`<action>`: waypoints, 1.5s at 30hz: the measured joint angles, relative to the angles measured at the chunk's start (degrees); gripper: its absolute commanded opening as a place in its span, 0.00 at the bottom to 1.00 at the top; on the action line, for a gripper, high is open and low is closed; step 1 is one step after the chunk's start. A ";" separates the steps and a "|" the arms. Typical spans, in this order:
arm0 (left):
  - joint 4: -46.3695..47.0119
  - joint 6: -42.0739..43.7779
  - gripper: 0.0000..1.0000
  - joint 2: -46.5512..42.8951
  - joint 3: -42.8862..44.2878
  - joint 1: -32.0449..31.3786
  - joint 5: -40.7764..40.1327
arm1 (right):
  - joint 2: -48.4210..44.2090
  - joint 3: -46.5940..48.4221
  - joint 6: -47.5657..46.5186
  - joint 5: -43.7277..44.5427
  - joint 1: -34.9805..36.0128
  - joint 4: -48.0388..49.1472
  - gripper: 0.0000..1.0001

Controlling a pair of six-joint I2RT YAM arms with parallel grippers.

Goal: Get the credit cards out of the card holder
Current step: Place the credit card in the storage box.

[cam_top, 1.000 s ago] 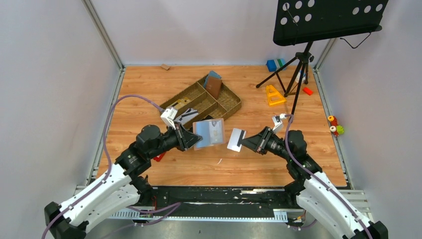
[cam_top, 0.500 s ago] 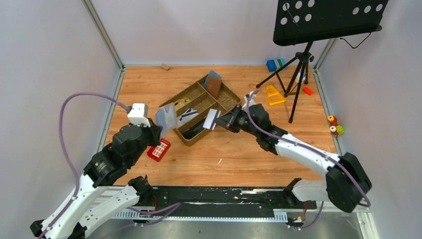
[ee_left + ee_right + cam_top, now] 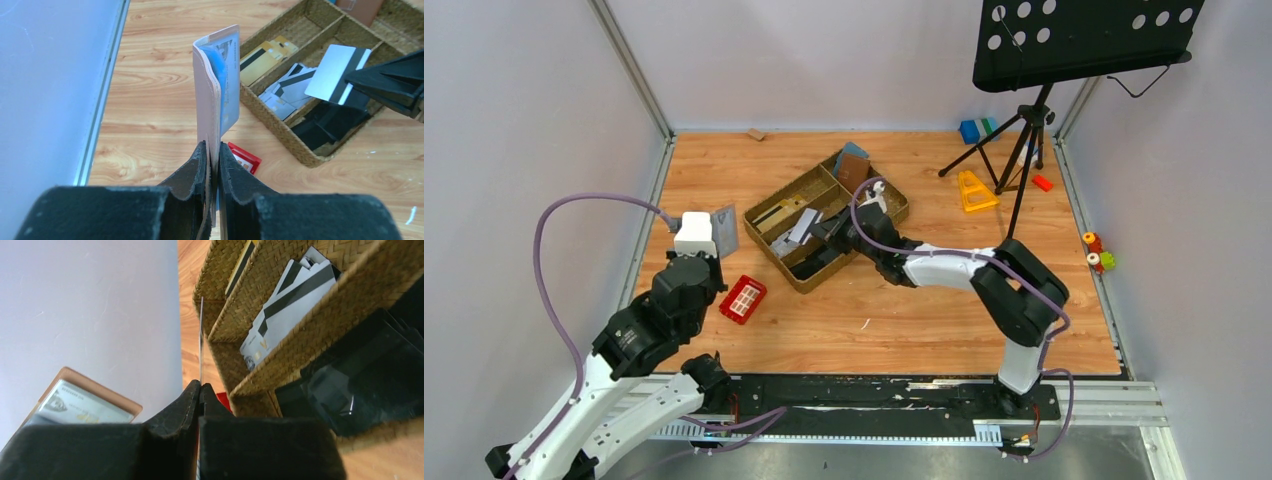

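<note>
My left gripper (image 3: 212, 155) is shut on the lower edge of the tan card holder (image 3: 214, 90), which stands upright with blue-grey cards (image 3: 230, 85) showing in its open side. In the top view the card holder (image 3: 724, 231) is lifted at the left of the table in the left gripper (image 3: 713, 246). My right gripper (image 3: 200, 387) is shut on a white credit card with a black stripe (image 3: 337, 72), seen edge-on (image 3: 201, 340) in its own view. It holds the credit card (image 3: 802, 226) over the woven basket (image 3: 900, 205).
The basket's middle compartment (image 3: 300, 340) holds several loose cards (image 3: 285, 310); black items (image 3: 360, 390) fill the near one, and a reddish-brown wallet (image 3: 854, 172) leans at the far end. A red grid block (image 3: 743, 298) lies by the left arm. A music stand (image 3: 1024, 130) and small toys (image 3: 975, 190) are at the back right.
The right gripper has carried the card from mid-table left and back to above the basket. The left gripper has drawn the card holder away toward the left wall.
</note>
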 measured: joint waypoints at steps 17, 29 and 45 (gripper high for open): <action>3.91 2.78 0.00 0.35 -3.41 0.02 -0.07 | 15.61 11.15 0.70 5.09 1.97 9.90 0.03; 4.66 2.78 0.00 0.48 -3.87 0.02 1.20 | 16.52 10.99 -1.57 8.50 3.26 11.80 0.63; 4.74 1.95 0.00 2.34 -3.87 0.02 11.54 | -8.20 -7.63 -25.09 2.69 3.15 16.98 0.76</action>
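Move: The right hand holds a white card on edge; the white card pile in the storage box's middle compartment lies about 6 cm to its left, 2 cm ahead and roughly 8 cm below. From that pile the gold cards sit some 5 cm farther out and 3 cm left, the black cards about 4 cm nearer and 6 cm right. The left hand, still holding the card holder aloft, has the white pile about 14 cm ahead, 16 cm right and 20 cm below. The right fingers keep their pinch on the white card while carrying it about 7 cm forward and left, sinking slightly, over the white pile; there they pause and open wide to let go. The hand then lifts about 8 cm while drawing back and right, fingertips tilting up. The left hand keeps the holder pinched and drifts some 4 cm right, sinking a little, mostly late. ##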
